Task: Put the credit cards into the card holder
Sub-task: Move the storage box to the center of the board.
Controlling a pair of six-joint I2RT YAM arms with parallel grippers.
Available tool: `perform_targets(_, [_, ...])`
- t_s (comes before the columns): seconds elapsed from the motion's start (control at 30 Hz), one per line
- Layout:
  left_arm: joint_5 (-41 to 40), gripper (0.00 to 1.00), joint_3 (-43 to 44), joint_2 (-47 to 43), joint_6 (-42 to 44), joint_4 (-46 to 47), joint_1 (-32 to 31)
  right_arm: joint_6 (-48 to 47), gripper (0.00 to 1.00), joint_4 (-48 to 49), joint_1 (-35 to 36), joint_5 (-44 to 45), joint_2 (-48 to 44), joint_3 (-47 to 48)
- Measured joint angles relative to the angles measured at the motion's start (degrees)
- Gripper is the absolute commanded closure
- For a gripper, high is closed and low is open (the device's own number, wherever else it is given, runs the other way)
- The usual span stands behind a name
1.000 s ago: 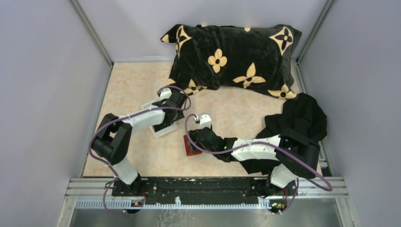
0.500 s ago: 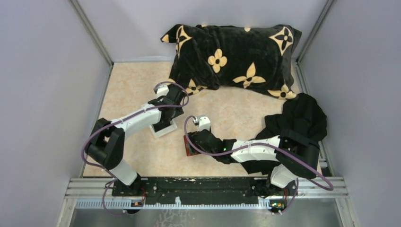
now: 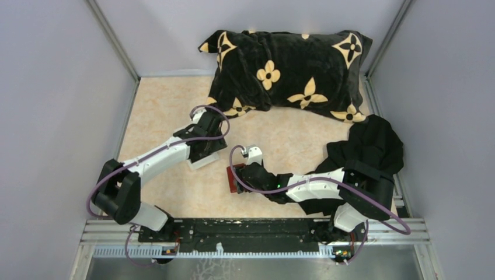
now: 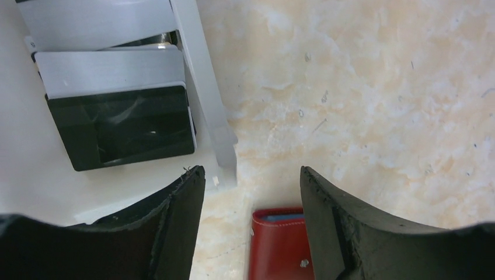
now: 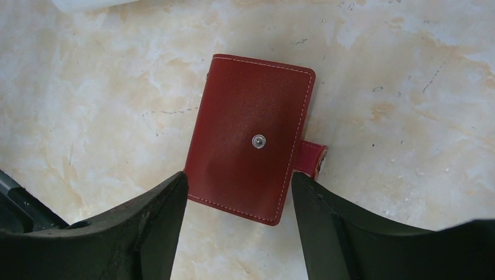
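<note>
The card holder (image 5: 251,137) is a shut red case with a snap stud, lying flat on the marbled table. My right gripper (image 5: 239,181) hangs open just above it, its fingers either side of the case's near end. In the top view the card holder (image 3: 232,178) peeks out left of the right gripper (image 3: 238,177). The credit cards lie in a white tray (image 4: 205,99): a black card (image 4: 119,125) and a pale card (image 4: 111,70) behind it. My left gripper (image 4: 251,175) is open and empty over the tray's corner, with the card holder (image 4: 280,242) below it.
A black pillow with tan flowers (image 3: 286,64) fills the back of the table. A heap of black cloth (image 3: 368,146) lies at the right, by the right arm. Grey walls close in both sides. The white tray (image 3: 201,163) sits left of the card holder.
The left arm's elbow has swung down towards the near left while its wrist stayed over the tray. The right gripper has stayed over the card holder.
</note>
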Motion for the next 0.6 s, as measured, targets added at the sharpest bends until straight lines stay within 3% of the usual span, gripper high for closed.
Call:
perform_targets(0.27, [3.04, 0.35, -1.88, -2.12, -0.5, -0.07, -4.59, 1.29, 0.34, 3.87, -2.69, -3.87, 0.31, -3.15])
perform_targets(0.6, [3.54, 0.37, -3.8, 1.31, -3.45, -0.02, -10.05, 2.62, 0.34, 12.2, -7.06, -10.32, 0.28, -8.28])
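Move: From the left hand, the red card holder lies about 9 cm to the right and 11 cm back, some 7 cm lower. The storage box, already released, sits below the left hand, its middle roughly 5 cm to the left and 2 cm ahead. The right hand is already nearly over the card holder, whose middle is about 1 cm ahead, neither left nor right, and 5 cm below; the box's middle is some 15 cm ahead and 17 cm left. Bring the open left gripper back and to the right, away from the storage box towards the card holder's far left corner, about 6 cm back and 5 cm right, sinking 3 cm in the later half while turning some 10 degrees clockwise. Lower the open right gripper about 2 cm beside the holder, easing slightly right and tipping its fingers down a little. ##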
